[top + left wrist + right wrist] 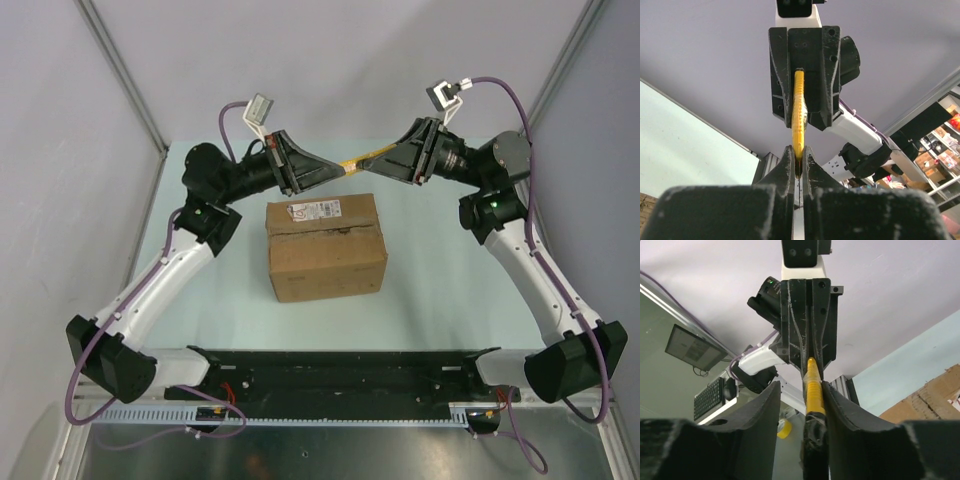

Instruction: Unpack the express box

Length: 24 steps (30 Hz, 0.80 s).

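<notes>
The express box (325, 250), a brown carton with a white label, stands at the table's middle with its top flaps closed; a corner of it shows in the right wrist view (932, 397). Behind and above it a yellow utility knife (362, 160) hangs level between both grippers. My left gripper (338, 171) (798, 154) is shut on the knife's (799, 107) thin end. My right gripper (386, 160) (801, 386) stands open around the knife's handle (813, 390), whose dark end lies against the right finger (840, 410); a gap remains at the left finger.
The pale green table (440, 290) is bounded by grey walls and metal posts (125, 80). A black base bar (340, 370) runs along the near edge. A yellow tape roll (784, 428) and a keyboard (707, 399) lie beyond the table.
</notes>
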Tool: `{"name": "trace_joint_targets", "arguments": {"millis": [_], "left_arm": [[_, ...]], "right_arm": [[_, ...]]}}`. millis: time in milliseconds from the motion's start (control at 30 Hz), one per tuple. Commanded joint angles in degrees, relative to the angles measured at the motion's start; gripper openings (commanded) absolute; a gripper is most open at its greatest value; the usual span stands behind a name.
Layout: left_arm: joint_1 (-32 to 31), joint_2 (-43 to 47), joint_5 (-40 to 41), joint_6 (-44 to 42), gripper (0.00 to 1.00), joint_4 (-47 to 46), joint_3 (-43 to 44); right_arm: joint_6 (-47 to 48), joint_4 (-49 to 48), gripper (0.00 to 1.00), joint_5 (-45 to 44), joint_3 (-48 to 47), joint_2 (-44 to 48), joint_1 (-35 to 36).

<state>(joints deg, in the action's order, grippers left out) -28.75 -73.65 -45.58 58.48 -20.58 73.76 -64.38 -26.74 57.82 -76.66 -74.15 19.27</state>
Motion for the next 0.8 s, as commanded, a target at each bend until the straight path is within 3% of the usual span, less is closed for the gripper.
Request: {"name": "trace_joint_targets", "arguments": {"millis": [0, 200, 333, 367, 467, 500, 533, 567, 600, 633, 733, 767], "left_arm": [[0.45, 0.08, -0.65, -1.17, 0.00, -1.83, 1.48], [0.36, -0.44, -1.35, -0.91, 0.00, -1.83, 0.78], [0.45, -1.14, -1.70, -1.17, 0.00, -1.83, 1.56], [0.45, -1.15, -2.05, -1.35, 0.00, -1.83, 1.65], [0.63, -1.50, -2.67, -1.70, 0.07, -1.83, 1.83], [0.80, -1.50, -2.93, -1.70, 0.15, -1.83, 1.74], [0.89, -1.50, -3.02, -1.87, 0.34, -1.83, 1.57], [0.98, -1.41, -3.02, -1.96, 0.41, -1.83, 1.57], [1.33, -1.32, -2.93, -2.14, 0.65, -1.83, 1.30], [1.42, -1.32, -2.93, -2.58, 0.76, -1.83, 1.30], [2.65, -0.62, -2.14, -3.54, 0.99, -1.83, 1.22], [3.17, -0.45, -1.97, -3.89, 1.00, -1.83, 1.13]], "right_arm": [[-0.40, -2.09, 0.39, 0.98, -2.79, 0.15, -0.11], [-0.75, -3.05, 0.31, 0.62, -3.67, -1.08, -0.02], [-0.31, -2.35, 0.10, 0.54, -4.19, -1.70, -0.02], [-0.39, -2.09, 0.00, 0.54, -4.20, -1.70, 0.07], [0.92, -0.25, 0.00, 0.10, -4.28, -1.70, -0.02], [2.05, 0.19, 0.00, -0.08, -4.37, -1.70, -0.02], [2.76, 0.72, 0.00, -0.51, -4.37, -1.35, -0.02], [3.20, 1.77, 0.00, -0.87, -4.37, -1.17, -0.11], [3.56, 2.13, 0.00, -1.04, -4.37, -1.09, -0.11], [4.34, 2.48, 0.00, -1.48, -4.37, -0.82, -0.37], [6.36, 5.11, 0.00, -2.97, -4.46, -0.38, -1.07], [7.42, 7.82, 0.00, -3.67, -4.46, 0.14, -1.86]]}}
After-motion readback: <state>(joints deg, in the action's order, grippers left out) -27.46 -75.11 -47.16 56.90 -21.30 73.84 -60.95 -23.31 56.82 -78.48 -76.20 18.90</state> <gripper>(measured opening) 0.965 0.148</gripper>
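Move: The knife is already shut in the left fingers by one end; its middle lies about 7 cm to the left hand's right and 2 cm ahead, roughly level. From the right hand, that middle is about 3 cm to the left at the same height, already between its half-open fingers. The closed box stands about 38 cm below and 4 cm ahead of the right hand and some 9 cm to its left. The right hand closes its half-open fingers on the near part of the knife while easing about 2 cm forward and slightly down, still pointing left towards the left gripper. Once it has its grip, the left hand, which had kept its pinch until then, spreads its fingers wide and lets go of the knife's other end, staying beside it and drifting only about 1 cm forward and down. ##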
